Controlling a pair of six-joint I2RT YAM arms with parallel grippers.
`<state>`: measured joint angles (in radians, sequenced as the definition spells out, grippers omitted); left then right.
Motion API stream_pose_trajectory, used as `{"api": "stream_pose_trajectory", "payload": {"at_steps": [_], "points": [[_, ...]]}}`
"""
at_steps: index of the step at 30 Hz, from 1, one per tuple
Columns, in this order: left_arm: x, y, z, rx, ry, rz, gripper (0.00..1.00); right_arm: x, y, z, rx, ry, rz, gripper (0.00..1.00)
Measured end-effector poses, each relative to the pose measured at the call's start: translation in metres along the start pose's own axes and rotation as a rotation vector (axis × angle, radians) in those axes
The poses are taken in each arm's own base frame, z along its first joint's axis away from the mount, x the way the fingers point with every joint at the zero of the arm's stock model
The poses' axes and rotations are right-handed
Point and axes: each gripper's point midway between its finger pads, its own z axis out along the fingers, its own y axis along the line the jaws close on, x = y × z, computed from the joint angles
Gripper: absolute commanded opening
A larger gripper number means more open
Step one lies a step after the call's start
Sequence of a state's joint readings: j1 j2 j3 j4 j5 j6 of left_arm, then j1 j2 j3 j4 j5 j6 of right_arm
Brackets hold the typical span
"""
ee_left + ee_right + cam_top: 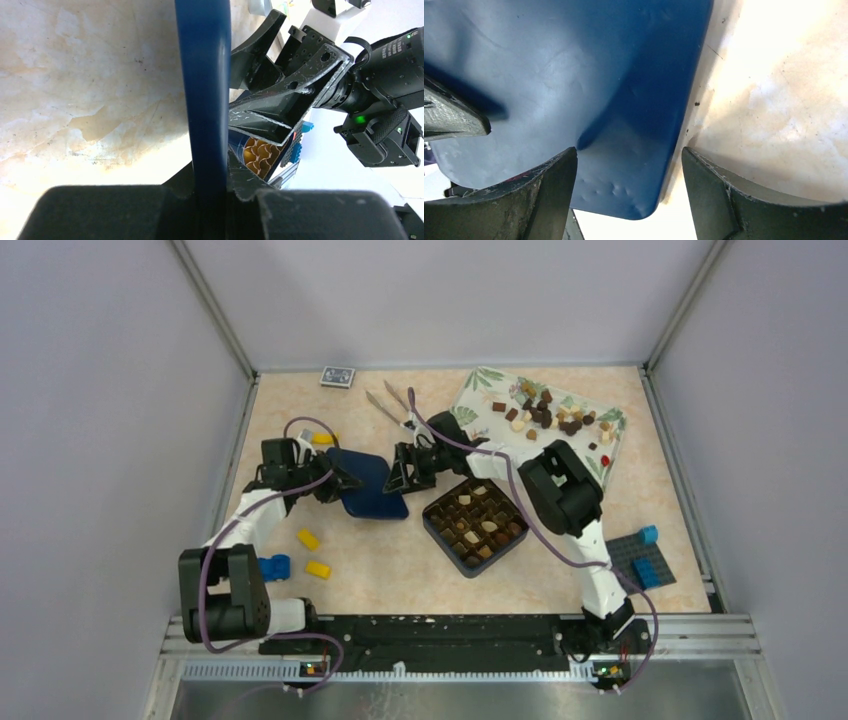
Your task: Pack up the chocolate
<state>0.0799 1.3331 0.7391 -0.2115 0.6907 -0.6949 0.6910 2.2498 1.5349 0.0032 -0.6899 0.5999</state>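
The chocolate shows in two places: loose pieces (pixel 545 410) on a leaf-patterned tray (pixel 480 385), and some in the dark square box (pixel 477 523) with its gold dividers (pixel 260 155). A dark blue lid (pixel 368 483) stands between the two arms. My left gripper (pixel 335 480) is shut on the lid's left edge; in the left wrist view the lid (pixel 202 100) runs straight up from my closed jaws (pixel 210 192). My right gripper (pixel 410 465) is open at the lid's right side. In its own view the lid's corner (pixel 624 165) lies between the spread fingers (pixel 629 160).
Metal tongs (pixel 392 405) lie behind the lid, and a small blue card box (pixel 338 377) sits at the back edge. Yellow bricks (pixel 308 538) and a blue brick (pixel 272 566) are scattered at the front left. A grey baseplate with blue bricks (pixel 640 560) sits at the front right.
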Motion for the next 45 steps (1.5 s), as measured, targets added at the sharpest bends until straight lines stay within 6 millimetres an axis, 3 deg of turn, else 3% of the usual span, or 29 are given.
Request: {"api": "stream_pose_trajectory", "payload": {"at_steps": [9, 13, 16, 19, 23, 26, 30, 34, 38, 45], "points": [[-0.009, -0.010, -0.010, -0.028, -0.023, 0.006, 0.00, -0.001, -0.008, -0.023, 0.136, 0.013, -0.007, 0.77], [-0.019, -0.028, -0.021, -0.012, -0.058, 0.045, 0.00, -0.021, -0.007, -0.048, 0.231, -0.018, -0.057, 0.77], [-0.026, -0.046, -0.032, 0.016, -0.089, 0.080, 0.00, -0.040, -0.002, -0.082, 0.304, -0.077, -0.102, 0.78], [-0.032, -0.064, -0.042, 0.049, -0.106, 0.112, 0.00, -0.065, 0.001, -0.136, 0.365, -0.184, -0.123, 0.78], [-0.039, -0.088, -0.052, 0.108, -0.114, 0.162, 0.00, -0.076, -0.018, -0.200, 0.452, -0.294, -0.082, 0.78], [-0.039, -0.106, -0.059, 0.165, -0.103, 0.192, 0.00, -0.060, -0.045, -0.231, 0.547, -0.323, -0.027, 0.78], [-0.032, -0.119, -0.063, 0.232, -0.062, 0.193, 0.00, -0.005, -0.068, -0.239, 0.645, -0.249, 0.025, 0.80], [-0.027, -0.126, -0.065, 0.283, -0.035, 0.196, 0.00, 0.031, -0.074, -0.252, 0.674, -0.214, 0.054, 0.80], [-0.020, -0.132, -0.063, 0.324, -0.003, 0.198, 0.00, 0.043, -0.077, -0.269, 0.672, -0.243, 0.077, 0.80], [-0.005, -0.135, -0.056, 0.357, 0.044, 0.196, 0.00, 0.077, -0.083, -0.253, 0.569, -0.206, 0.158, 0.78]]}}
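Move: The left hand already grips the lid by its left edge, the lid's middle about 2 cm ahead, 4 cm right and 4 cm lower; the chocolate box lies some 26 cm to its right, 8 cm back and 8 cm below. From the open right hand, the box is about 18 cm right, 9 cm back and 2 cm lower, with the chocolate tray roughly 30 cm right and 13 cm ahead. Left hand lifts the pinched lid about 14 cm; the open right arcs 27 cm right to the box. ##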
